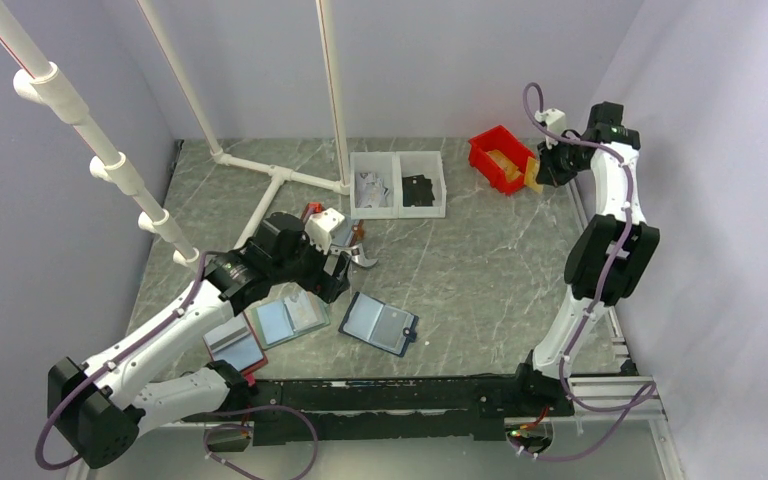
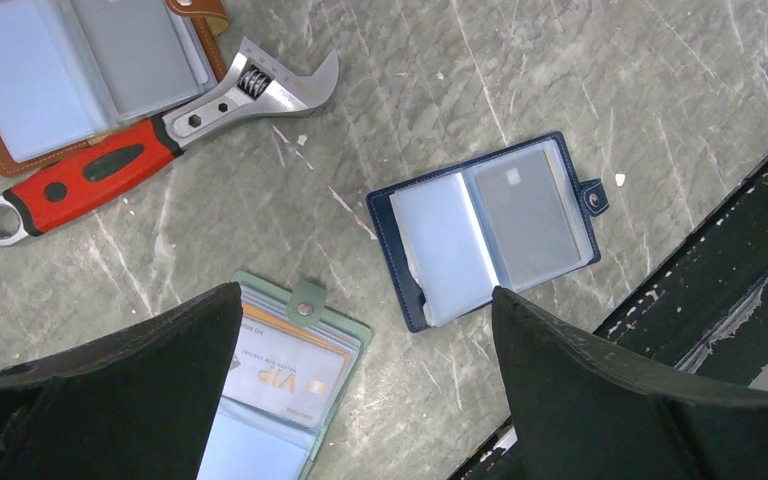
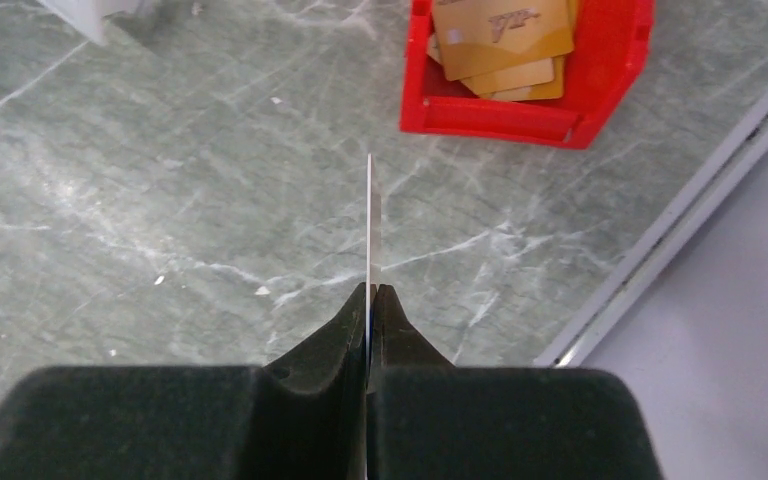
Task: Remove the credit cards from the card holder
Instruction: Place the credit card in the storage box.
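The navy card holder (image 2: 490, 225) lies open on the table, pale blue and grey pockets up, strap tab at its right edge; in the top view the card holder (image 1: 380, 322) sits near the front middle. My left gripper (image 2: 365, 294) hangs open above the table between it and the green-edged holder, holding nothing. My right gripper (image 3: 370, 288) is shut on a thin credit card (image 3: 370, 220), seen edge-on. From above, this tan card (image 1: 533, 174) is held in the air beside the red bin by the right gripper (image 1: 540, 165).
The red bin (image 3: 520, 115) holds several tan cards (image 3: 500, 35). A green-edged holder (image 2: 280, 390) with a VIP card, a red-edged holder (image 2: 0, 150) and a red-handled wrench (image 2: 150, 140) lie near the left gripper. Two white bins (image 1: 397, 183) stand at the back.
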{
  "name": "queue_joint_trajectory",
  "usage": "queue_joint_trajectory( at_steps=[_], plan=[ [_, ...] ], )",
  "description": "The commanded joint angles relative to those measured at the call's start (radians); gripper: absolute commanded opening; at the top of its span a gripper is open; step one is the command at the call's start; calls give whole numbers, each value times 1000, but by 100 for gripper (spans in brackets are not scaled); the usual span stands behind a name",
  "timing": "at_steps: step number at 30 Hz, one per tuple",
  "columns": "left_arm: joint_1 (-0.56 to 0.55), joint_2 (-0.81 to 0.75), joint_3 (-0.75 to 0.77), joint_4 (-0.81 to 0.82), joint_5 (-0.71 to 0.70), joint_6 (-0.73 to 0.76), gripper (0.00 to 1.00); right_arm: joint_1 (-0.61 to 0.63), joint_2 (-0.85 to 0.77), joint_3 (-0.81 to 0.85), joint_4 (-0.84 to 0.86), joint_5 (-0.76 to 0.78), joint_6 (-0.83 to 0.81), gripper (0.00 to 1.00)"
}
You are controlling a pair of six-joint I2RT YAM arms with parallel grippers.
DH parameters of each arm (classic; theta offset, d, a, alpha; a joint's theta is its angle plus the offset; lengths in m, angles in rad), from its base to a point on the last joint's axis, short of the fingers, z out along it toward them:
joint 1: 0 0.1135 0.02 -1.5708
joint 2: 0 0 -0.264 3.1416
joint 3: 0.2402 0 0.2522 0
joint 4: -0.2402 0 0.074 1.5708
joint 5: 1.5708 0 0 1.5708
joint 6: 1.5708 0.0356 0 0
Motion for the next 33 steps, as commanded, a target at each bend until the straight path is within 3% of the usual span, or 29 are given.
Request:
queue_joint_trajectory(
  at_steps=[1,22,33],
  plan=[
    [5,0,0,3,-18,32,99,-1,50,113,-33,67,14,0],
    [9,38,-1,-7,-42,42,99,8,217,281,-32,124,24,0],
    [14,52,0,-9,-43,43,99,64,267,311,57,162,66,0]
  ],
)
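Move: The red box lies roughly 16 cm ahead of the right gripper, which still pinches the gold card, about 5 cm to its left and some 12 cm below. The white two-part bin is about 37 cm to that gripper's left and 8 cm farther out. The rail at the table's edge runs some 12 cm to its right, level with it. From the left gripper, the red box is roughly 40 cm ahead and 51 cm to the right. Keep the right gripper shut on the edge of the gold card and carry it forward about 5 cm towards the red box, sinking some 4 cm on the way. Drift about 3 cm right at first, then ease back left near the end, with barely 5 degrees of roll. Let the open, empty left gripper settle downward about 2 cm. ##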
